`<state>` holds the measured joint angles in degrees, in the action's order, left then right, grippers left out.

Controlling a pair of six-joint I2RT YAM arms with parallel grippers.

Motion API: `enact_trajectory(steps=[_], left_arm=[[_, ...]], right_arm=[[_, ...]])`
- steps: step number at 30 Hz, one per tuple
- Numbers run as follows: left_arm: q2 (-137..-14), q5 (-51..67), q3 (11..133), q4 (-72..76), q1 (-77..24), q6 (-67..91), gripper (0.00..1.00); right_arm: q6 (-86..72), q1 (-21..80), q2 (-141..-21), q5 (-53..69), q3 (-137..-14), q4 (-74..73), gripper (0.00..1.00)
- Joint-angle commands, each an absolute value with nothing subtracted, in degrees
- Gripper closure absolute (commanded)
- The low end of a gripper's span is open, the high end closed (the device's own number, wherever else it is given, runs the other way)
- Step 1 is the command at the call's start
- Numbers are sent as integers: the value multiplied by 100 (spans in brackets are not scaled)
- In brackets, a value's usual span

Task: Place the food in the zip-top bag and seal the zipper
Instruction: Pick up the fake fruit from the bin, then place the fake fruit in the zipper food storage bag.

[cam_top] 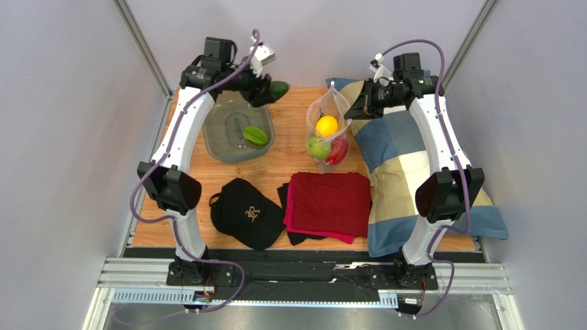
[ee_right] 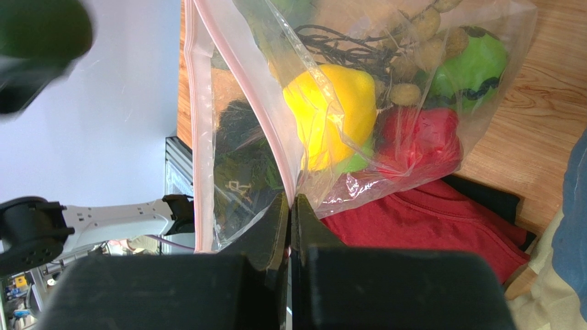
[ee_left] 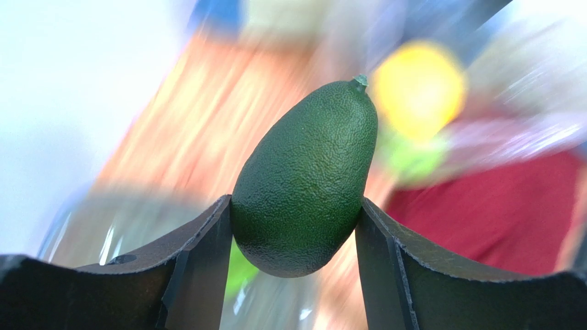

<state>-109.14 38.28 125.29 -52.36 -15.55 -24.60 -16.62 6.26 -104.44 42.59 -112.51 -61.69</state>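
My left gripper [cam_top: 267, 89] [ee_left: 293, 207] is shut on the dark green piece [cam_top: 279, 89] [ee_left: 306, 179], held in the air over the back of the table, left of the bag. The zip-top bag [cam_top: 324, 110] [ee_right: 413, 20] hangs with its mouth held up. My right gripper [cam_top: 355, 110] [ee_right: 290, 203] is shut on one side of the pinkish zipper [ee_right: 270, 130], and the other lip [ee_right: 200, 137] hangs apart. In the bag are a yellow lemon [cam_top: 326, 126] [ee_right: 331, 113], a green apple [cam_top: 317, 146] [ee_right: 468, 65], a red pepper [cam_top: 338, 150] [ee_right: 420, 137] and a brownish grape bunch [ee_right: 420, 41]. A green star fruit [cam_top: 255, 135] lies in the tray.
The grey-green oval tray [cam_top: 227, 127] sits at the back left. A black cap [cam_top: 248, 213] and a folded red cloth [cam_top: 329, 203] on black cloth lie at the front. A blue and cream checked cushion [cam_top: 406, 172] covers the right side under the right arm.
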Motion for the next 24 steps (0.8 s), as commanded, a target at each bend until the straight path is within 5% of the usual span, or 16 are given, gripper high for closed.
enact_trajectory(steps=[1, 16, 24], left_arm=[[-10775, 4149, 12788, -4361, -2424, -722, 63], [-11285, 3788, 12146, -4420, -3340, 888, 55], [-11006, 4315, 12226, -4949, -3244, 501, 1]], right_arm=[[-1670, 677, -10380, 4350, -11443, -5950, 100], [-1600, 659, -10195, 4351, -11461, -6003, 100], [-1582, 659, -10230, 4377, -11479, -6003, 100]])
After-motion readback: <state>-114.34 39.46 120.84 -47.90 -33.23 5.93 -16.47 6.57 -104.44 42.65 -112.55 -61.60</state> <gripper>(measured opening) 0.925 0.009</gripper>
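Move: The left hand, already holding the avocado, has the zip-top bag's open mouth about 16 cm to its right, 8 cm back and 7 cm below. The lemon in the bag is some 15 cm right, 4 back and 14 below; the star fruit in the bin is 8 cm left, 5 ahead and 28 below. For the right hand, pinching the rim, the mouth's middle is about 5 cm left, 2 back and slightly below. Left hand carries the avocado about 15 cm right and 9 back into the bag's mouth, tips down, opens. ##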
